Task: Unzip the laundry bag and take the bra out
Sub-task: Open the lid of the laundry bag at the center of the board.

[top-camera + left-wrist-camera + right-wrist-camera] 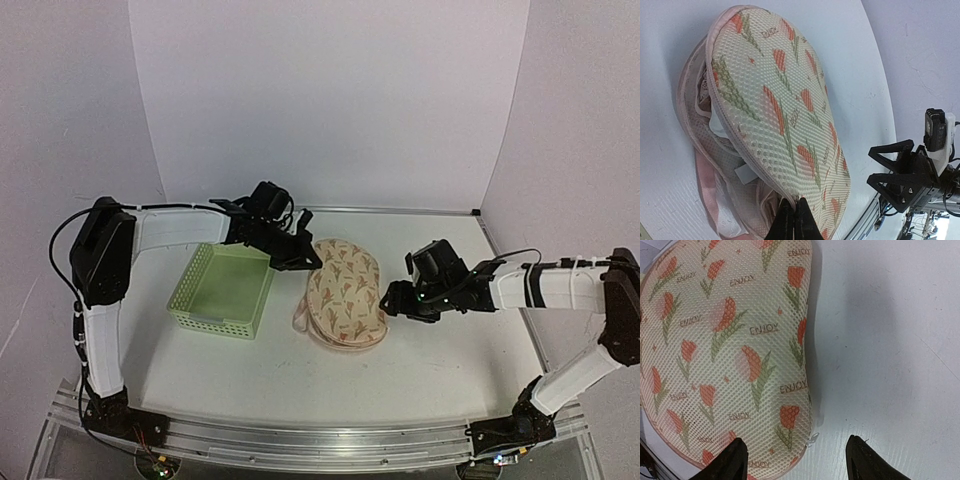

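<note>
The laundry bag point(345, 290), beige mesh with a red-and-green tulip print, lies in the middle of the table. My left gripper point(303, 260) is at its far left edge. In the left wrist view the black fingers point(793, 217) are shut on the pink zip edge of the bag's top flap point(785, 100). The flap stands lifted along that side. Pink and white bra fabric point(715, 185) shows inside the opening. My right gripper point(392, 300) is open at the bag's right edge. In the right wrist view point(800, 462) it straddles the bag's rim point(730, 355) and a small white zip pull point(812, 438).
A light green plastic lattice basket point(222, 290) stands just left of the bag, under the left arm. White walls close the back and sides. The right gripper also shows in the left wrist view point(895, 172), beyond the bag.
</note>
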Available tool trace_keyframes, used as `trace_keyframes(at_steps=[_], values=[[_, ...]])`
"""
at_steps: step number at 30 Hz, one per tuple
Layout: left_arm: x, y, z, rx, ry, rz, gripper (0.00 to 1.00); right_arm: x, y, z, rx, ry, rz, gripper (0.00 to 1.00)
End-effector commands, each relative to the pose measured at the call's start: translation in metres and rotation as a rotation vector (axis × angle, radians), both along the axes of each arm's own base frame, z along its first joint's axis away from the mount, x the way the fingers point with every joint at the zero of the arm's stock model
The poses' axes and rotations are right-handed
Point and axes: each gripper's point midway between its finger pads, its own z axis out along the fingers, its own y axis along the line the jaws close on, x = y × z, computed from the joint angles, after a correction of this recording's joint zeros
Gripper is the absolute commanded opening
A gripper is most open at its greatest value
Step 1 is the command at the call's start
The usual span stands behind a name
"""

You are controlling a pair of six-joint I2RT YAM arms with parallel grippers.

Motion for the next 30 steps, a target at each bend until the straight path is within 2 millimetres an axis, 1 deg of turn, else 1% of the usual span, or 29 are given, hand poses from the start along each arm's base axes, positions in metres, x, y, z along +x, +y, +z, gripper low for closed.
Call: trace_keyframes(at_steps=[1,4,8,12,17,20,23,27,30], values=[[0.002,0.005,0.052,-0.080,-0.091,0.021,0.00,0.015,0.020,0.032,0.076,-0.079,0.023,0.68],[0.000,0.006,0.070,-0.103,-0.108,0.014,0.00,0.014,0.018,0.038,0.084,-0.095,0.020,0.68],[0.001,-0.002,0.089,-0.135,-0.114,-0.006,0.00,0.010,0.007,0.052,0.090,-0.134,-0.006,0.69],[0.001,-0.017,0.107,-0.178,-0.120,-0.038,0.00,0.004,-0.008,0.070,0.092,-0.183,-0.034,0.69],[0.000,-0.038,0.119,-0.186,-0.137,-0.053,0.00,-0.006,-0.027,0.097,0.099,-0.250,-0.055,0.70],[-0.002,-0.055,0.117,-0.182,-0.124,-0.065,0.00,-0.012,-0.037,0.109,0.099,-0.283,-0.068,0.70],[-0.004,-0.073,0.113,-0.174,-0.118,-0.075,0.00,-0.018,-0.046,0.115,0.097,-0.304,-0.080,0.71],[-0.005,-0.096,0.096,-0.152,-0.093,-0.082,0.00,-0.026,-0.055,0.118,0.103,-0.310,-0.087,0.71],[-0.006,-0.109,0.081,-0.135,-0.071,-0.085,0.00,-0.031,-0.059,0.117,0.111,-0.307,-0.091,0.71]])
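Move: The laundry bag, its lid rim still pinched in the left fingers, has its middle about 6 cm right of the left hand, 2 cm ahead and 9 cm below. The right rim, where the lid folds over, is some 13 cm right, 1 cm ahead and 10 cm below. The bra inside is roughly 4 cm right, 1 cm ahead; the green basket about 24 cm left, 2 cm ahead. From the right hand the bag's middle is some 9 cm left, 6 cm ahead, 4 cm below. The lid, kept pinched by its rim in the shut left fingers, is raised almost straight up by about 11 cm, then swung some 9 cm to the right over the bra towards the bag's right side, sinking a little at the end. Empty and still open, the right hand nudges barely left, then clears away upward by 12 cm and to the right, its fingers tipping up. ##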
